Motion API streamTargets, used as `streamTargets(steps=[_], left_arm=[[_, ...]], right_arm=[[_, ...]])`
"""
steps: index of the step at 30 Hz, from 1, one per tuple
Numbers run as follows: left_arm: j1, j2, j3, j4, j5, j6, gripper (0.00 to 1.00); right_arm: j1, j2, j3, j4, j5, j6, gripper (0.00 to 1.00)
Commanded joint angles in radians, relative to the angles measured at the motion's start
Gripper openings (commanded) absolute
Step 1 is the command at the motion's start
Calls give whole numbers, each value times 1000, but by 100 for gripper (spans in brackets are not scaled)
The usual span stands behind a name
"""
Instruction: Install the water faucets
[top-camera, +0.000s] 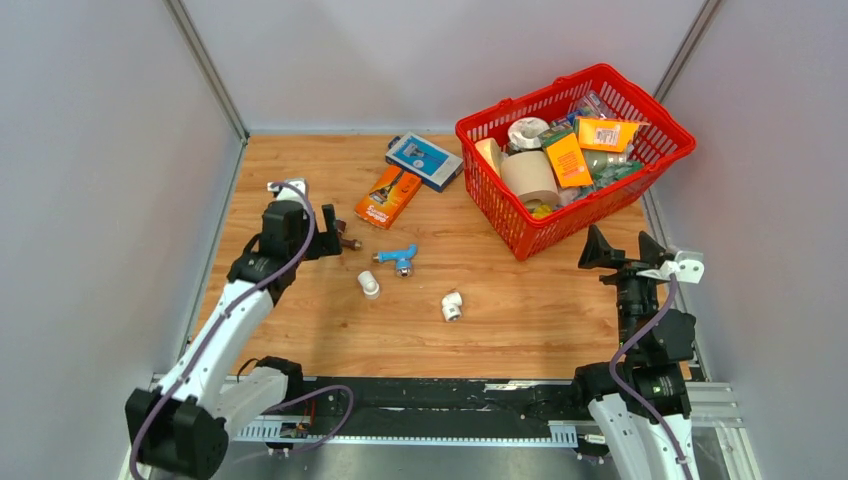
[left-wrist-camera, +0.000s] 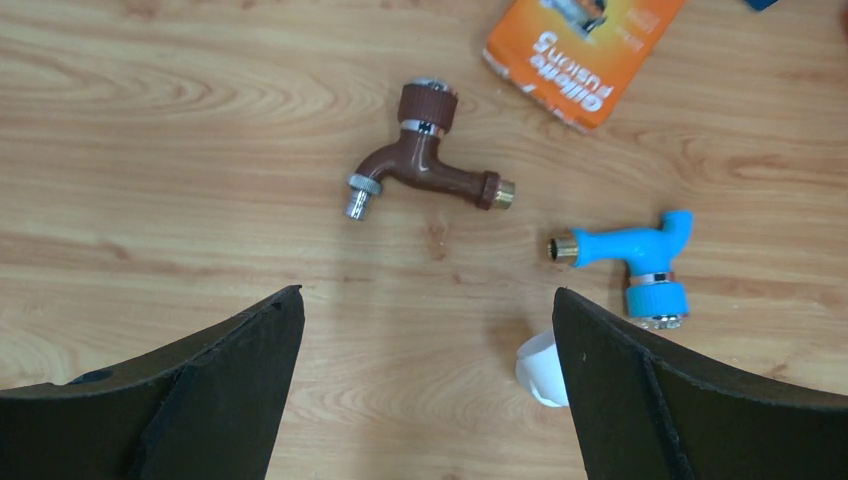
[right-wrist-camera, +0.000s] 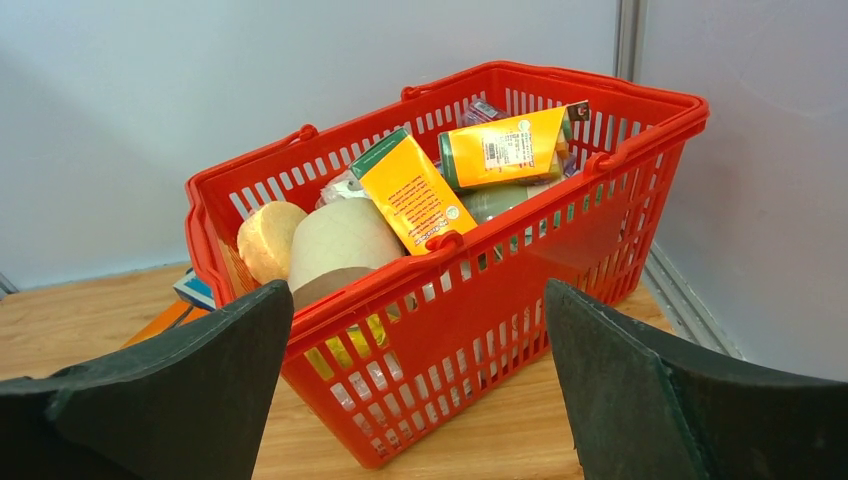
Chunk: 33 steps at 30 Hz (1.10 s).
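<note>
Two water faucets lie on the wooden table. The brown faucet (left-wrist-camera: 425, 165) lies on its side just beyond my left fingertips, and in the top view it (top-camera: 349, 243) peeks out beside the gripper. The light blue faucet (left-wrist-camera: 630, 255) (top-camera: 400, 258) lies to its right, brass end pointing left. My left gripper (left-wrist-camera: 428, 300) (top-camera: 328, 240) hovers over the table, open and holding nothing. My right gripper (right-wrist-camera: 418, 295) (top-camera: 625, 250) is open and empty, raised at the right side and facing the red basket.
Two white elbow fittings (top-camera: 369, 285) (top-camera: 452, 306) lie near the faucets; one elbow (left-wrist-camera: 540, 368) sits by my left gripper's right finger. An orange razor package (left-wrist-camera: 580, 50) and a blue box (top-camera: 425, 160) lie further back. The red basket (right-wrist-camera: 450, 245) (top-camera: 480, 125) holds several goods.
</note>
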Motion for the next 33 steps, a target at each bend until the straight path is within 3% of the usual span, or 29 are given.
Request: streamTargets(steps=[1,6,16,21,23,33], left_arm=[[-2,198,125,-84,-62,-19,100],[20,502,301,-120,-123,42,99],[105,931,665,-217,9,104,89],[121,1041,711,-234,44,118,86],[124,1062,713,-228,73,116,73],[127,1164,718,-197,162,110,72]], right_arm=[[9,-8,18,9,-29,22,100],[35,-25,11,11,2,5,100],[52,-72,-6,24,8,-10,100],[58,-77,-6,26,0,-12,100],[58,-80,-6,28,-1,-13,100],[59,-68,-12,31,3,-18,100]])
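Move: The brown faucet lies about 8 cm ahead of the left hand, some 2 cm to its right and 16 cm below. On the same table top, the blue faucet is about 13 cm right of the brown one and 2 cm nearer; the orange box is 12 cm farther out and 11 cm right of it; the white fitting is 8 cm nearer and 8 cm right. From the right hand the brown faucet is some 53 cm left, 15 cm ahead and 30 cm below. Left hand sinks about 15 cm and reaches 14 cm forward past the brown faucet, tipping down, fingers partly closing. ##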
